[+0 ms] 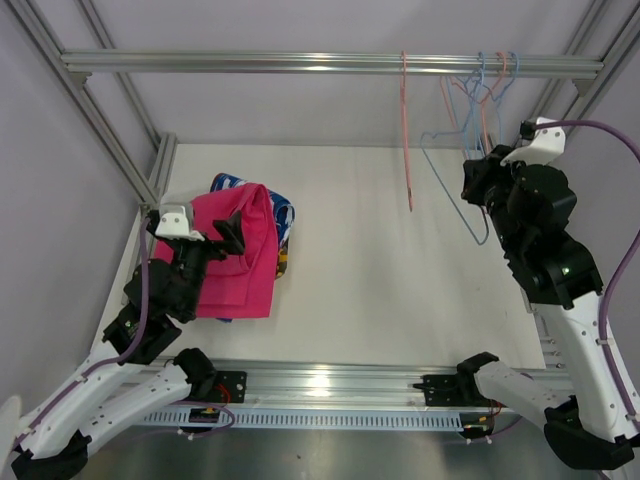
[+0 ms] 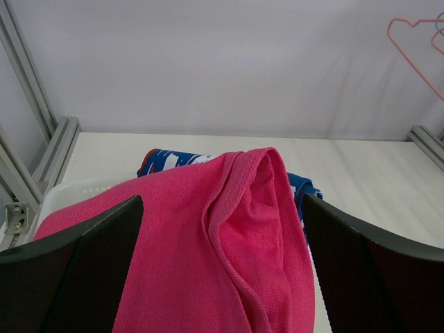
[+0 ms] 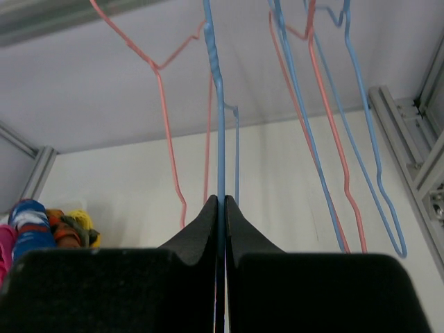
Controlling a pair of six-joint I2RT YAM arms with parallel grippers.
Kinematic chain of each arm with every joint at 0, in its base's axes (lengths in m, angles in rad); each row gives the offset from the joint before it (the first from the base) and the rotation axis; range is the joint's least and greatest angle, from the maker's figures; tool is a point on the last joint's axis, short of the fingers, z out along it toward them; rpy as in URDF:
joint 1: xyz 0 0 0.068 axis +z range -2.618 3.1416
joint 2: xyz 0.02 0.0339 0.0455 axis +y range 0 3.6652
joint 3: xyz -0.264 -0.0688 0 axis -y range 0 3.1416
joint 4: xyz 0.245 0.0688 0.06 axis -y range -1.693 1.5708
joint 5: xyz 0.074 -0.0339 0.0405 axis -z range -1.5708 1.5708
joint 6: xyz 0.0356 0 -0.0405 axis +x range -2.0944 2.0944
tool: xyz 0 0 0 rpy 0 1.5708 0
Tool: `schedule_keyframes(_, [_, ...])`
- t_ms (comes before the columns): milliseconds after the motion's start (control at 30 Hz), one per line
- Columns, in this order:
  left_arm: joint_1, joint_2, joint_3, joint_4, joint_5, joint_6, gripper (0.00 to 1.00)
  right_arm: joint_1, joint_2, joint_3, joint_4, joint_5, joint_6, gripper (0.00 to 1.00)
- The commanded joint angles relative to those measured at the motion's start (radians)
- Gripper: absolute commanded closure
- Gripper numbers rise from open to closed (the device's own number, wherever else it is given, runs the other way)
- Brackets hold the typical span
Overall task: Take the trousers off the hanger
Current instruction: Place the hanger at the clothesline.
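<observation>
The magenta pink trousers (image 1: 245, 255) lie on top of a pile of trousers at the table's left, over the blue-red-white patterned pair (image 1: 228, 183). My left gripper (image 1: 228, 238) hovers open just above the pink cloth (image 2: 208, 257), one finger (image 2: 76, 277) on each side of it and nothing held. In the right wrist view the pile (image 3: 41, 229) shows blue, orange and yellow edges. My right gripper (image 3: 221, 201) is shut on the wire of a bare blue hanger (image 3: 220, 125), which hangs from the rail at the back right (image 1: 455, 195).
A pink hanger (image 1: 407, 150) hangs alone from the top rail (image 1: 300, 63). Several more bare blue and pink hangers (image 3: 333, 139) cluster beside the held one. Aluminium frame posts (image 1: 150, 170) border the table. A white rim (image 2: 62, 194) shows beside the pile.
</observation>
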Motion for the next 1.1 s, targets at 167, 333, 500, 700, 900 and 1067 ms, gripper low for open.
schedule_keyframes(167, [0.009,0.0,-0.014,0.042,0.009,0.006,0.01,0.009,0.121,0.182,0.082,0.052,-0.061,1.0])
schedule_keyframes(333, [0.009,0.003,-0.009,0.031,0.027,-0.001,0.01,0.009,0.194,0.263,0.088,0.055,-0.085,1.0])
schedule_keyframes(500, [0.009,-0.005,-0.012,0.038,0.024,0.008,0.0,0.009,0.262,0.311,0.102,0.055,-0.096,1.0])
schedule_keyframes(700, [0.012,-0.042,-0.026,0.059,0.01,0.015,0.0,-0.004,0.334,0.346,0.119,0.055,-0.102,1.0])
schedule_keyframes(900, [0.018,-0.045,-0.027,0.06,0.013,0.015,0.01,-0.067,0.368,0.248,0.175,-0.011,-0.056,1.0])
schedule_keyframes(1067, [0.023,-0.051,-0.032,0.064,0.017,0.014,0.01,-0.104,0.346,0.083,0.243,-0.055,0.008,1.0])
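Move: The blue hanger is already pinched in the right hand, its hook above the fingers. Its place on the clothesline is about 23 cm ahead, level with the hand sideways and roughly 17 cm above it. The lone pink hanger hangs there some 11 cm to the left of that spot, and the bunch of empty hangers about 8 cm to its right, both bodies only some 6 cm above the hand. From the left hand the spot is roughly 32 cm ahead, 48 cm right and 24 cm up. The blue hanger is carried hook-first to the clothesline between the lone pink hanger and the bunch: the right hand takes it forward about 11 cm in all, first rising some 4.5 cm while drifting slightly left, then, still reaching, sinking about 6 cm to bring the hook down over the bar. The fingers keep their pinch and the wrist stays nearly level. ##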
